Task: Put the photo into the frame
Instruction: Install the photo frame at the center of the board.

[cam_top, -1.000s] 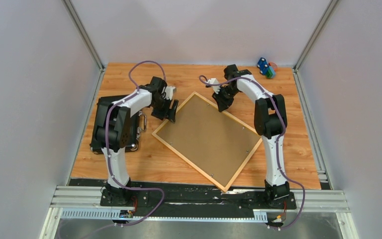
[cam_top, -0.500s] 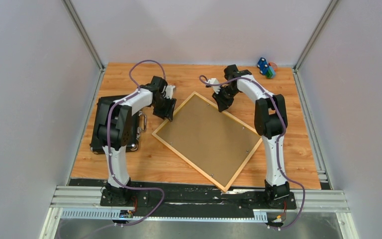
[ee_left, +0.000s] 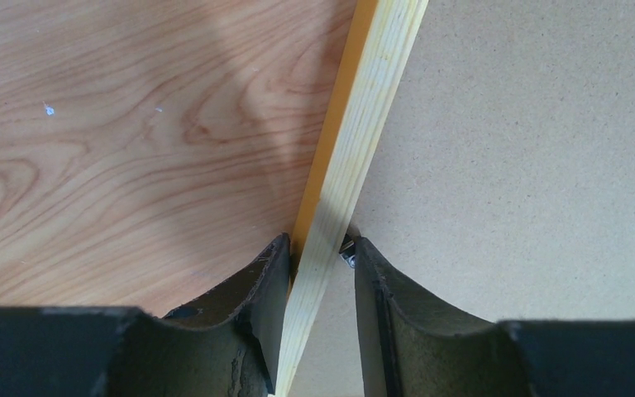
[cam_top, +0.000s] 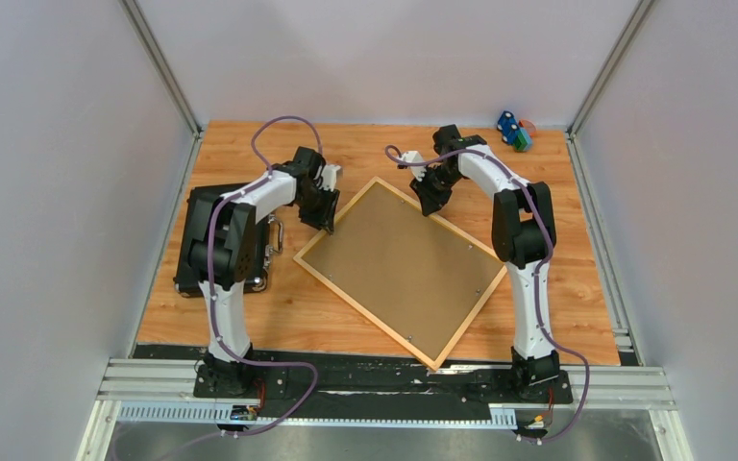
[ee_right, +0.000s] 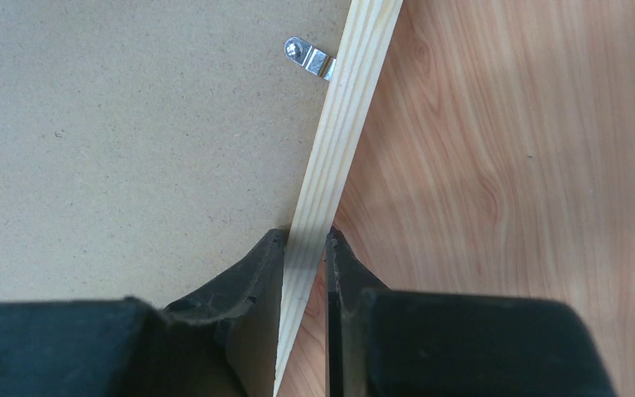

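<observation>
The frame [cam_top: 365, 312] lies face down and askew on the table, with the brown backing board [cam_top: 399, 264] filling it. The photo is hidden. My left gripper [cam_top: 325, 216] straddles the upper-left rail [ee_left: 372, 107]. Its jaws are still slightly open, the left finger against the rail's outer side and the right finger a sliver off it by a small metal clip [ee_left: 347, 255]. My right gripper [cam_top: 430, 202] is shut on the upper-right rail [ee_right: 343, 132], one finger over the board [ee_right: 132, 141] and one over the table.
A black case [cam_top: 196, 204] sits at the left under my left arm. Small coloured toys [cam_top: 513, 130] lie in the far right corner. A metal turn clip [ee_right: 308, 58] holds the backing just ahead of my right fingers. Grey walls enclose the table.
My left gripper's jaws have narrowed around the frame's rail and the gripper has settled lower onto it. The right arm and the frame have not moved.
</observation>
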Robot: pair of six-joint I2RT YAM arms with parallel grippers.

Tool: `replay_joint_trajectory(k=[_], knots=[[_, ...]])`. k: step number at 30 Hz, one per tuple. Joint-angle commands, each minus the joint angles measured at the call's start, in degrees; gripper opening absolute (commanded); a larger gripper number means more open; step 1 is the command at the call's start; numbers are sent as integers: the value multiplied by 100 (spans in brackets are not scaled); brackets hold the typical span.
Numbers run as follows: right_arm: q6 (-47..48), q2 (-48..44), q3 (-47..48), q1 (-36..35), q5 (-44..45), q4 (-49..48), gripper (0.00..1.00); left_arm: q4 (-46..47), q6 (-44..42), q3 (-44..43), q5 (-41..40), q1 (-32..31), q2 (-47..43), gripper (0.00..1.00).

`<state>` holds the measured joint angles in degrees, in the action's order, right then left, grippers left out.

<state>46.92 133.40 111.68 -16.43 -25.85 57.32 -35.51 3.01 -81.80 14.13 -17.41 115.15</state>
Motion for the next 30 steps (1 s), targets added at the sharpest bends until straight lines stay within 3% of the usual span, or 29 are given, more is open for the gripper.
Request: replay_joint_trajectory(k=[1, 12, 22, 30], knots=[[301, 512, -346, -46, 620, -555, 0, 373, -38, 229, -708, 56, -96, 41], [298, 519, -395, -51, 668, -593, 0, 552, -1, 528, -657, 56, -642, 38], [268, 529, -427, -43, 687, -600, 0, 413, 16, 327, -427, 56, -653, 71], [156, 489, -411, -36, 487, -683, 0, 384, -94, 324, -103, 101, -847, 81]])
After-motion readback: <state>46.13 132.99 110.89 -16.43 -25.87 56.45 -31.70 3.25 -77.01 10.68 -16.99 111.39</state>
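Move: The left hand straddles the frame's far-left rail; the small metal clip on its inner edge lies about 1 cm to the hand's right and a touch below. The frame's near-left corner is some 5 cm left and 5 cm back, and another clip is about 9 cm straight back. From the right hand, which already grips the far-right rail, that first clip lies about 16 cm left and 3 cm back, while its own rail's clip sits some 4 cm left and 2 cm ahead. Leftward, away from the clip, the left hand eases about 1.5 cm at nearly the same height, its fingertips swinging roughly 5 degrees forward. Halfway through, its fingers begin to spread from under half to wide open, coming off the rail and the clip, one still on each side. The right hand stays put and keeps its pinch on the far-right rail. ##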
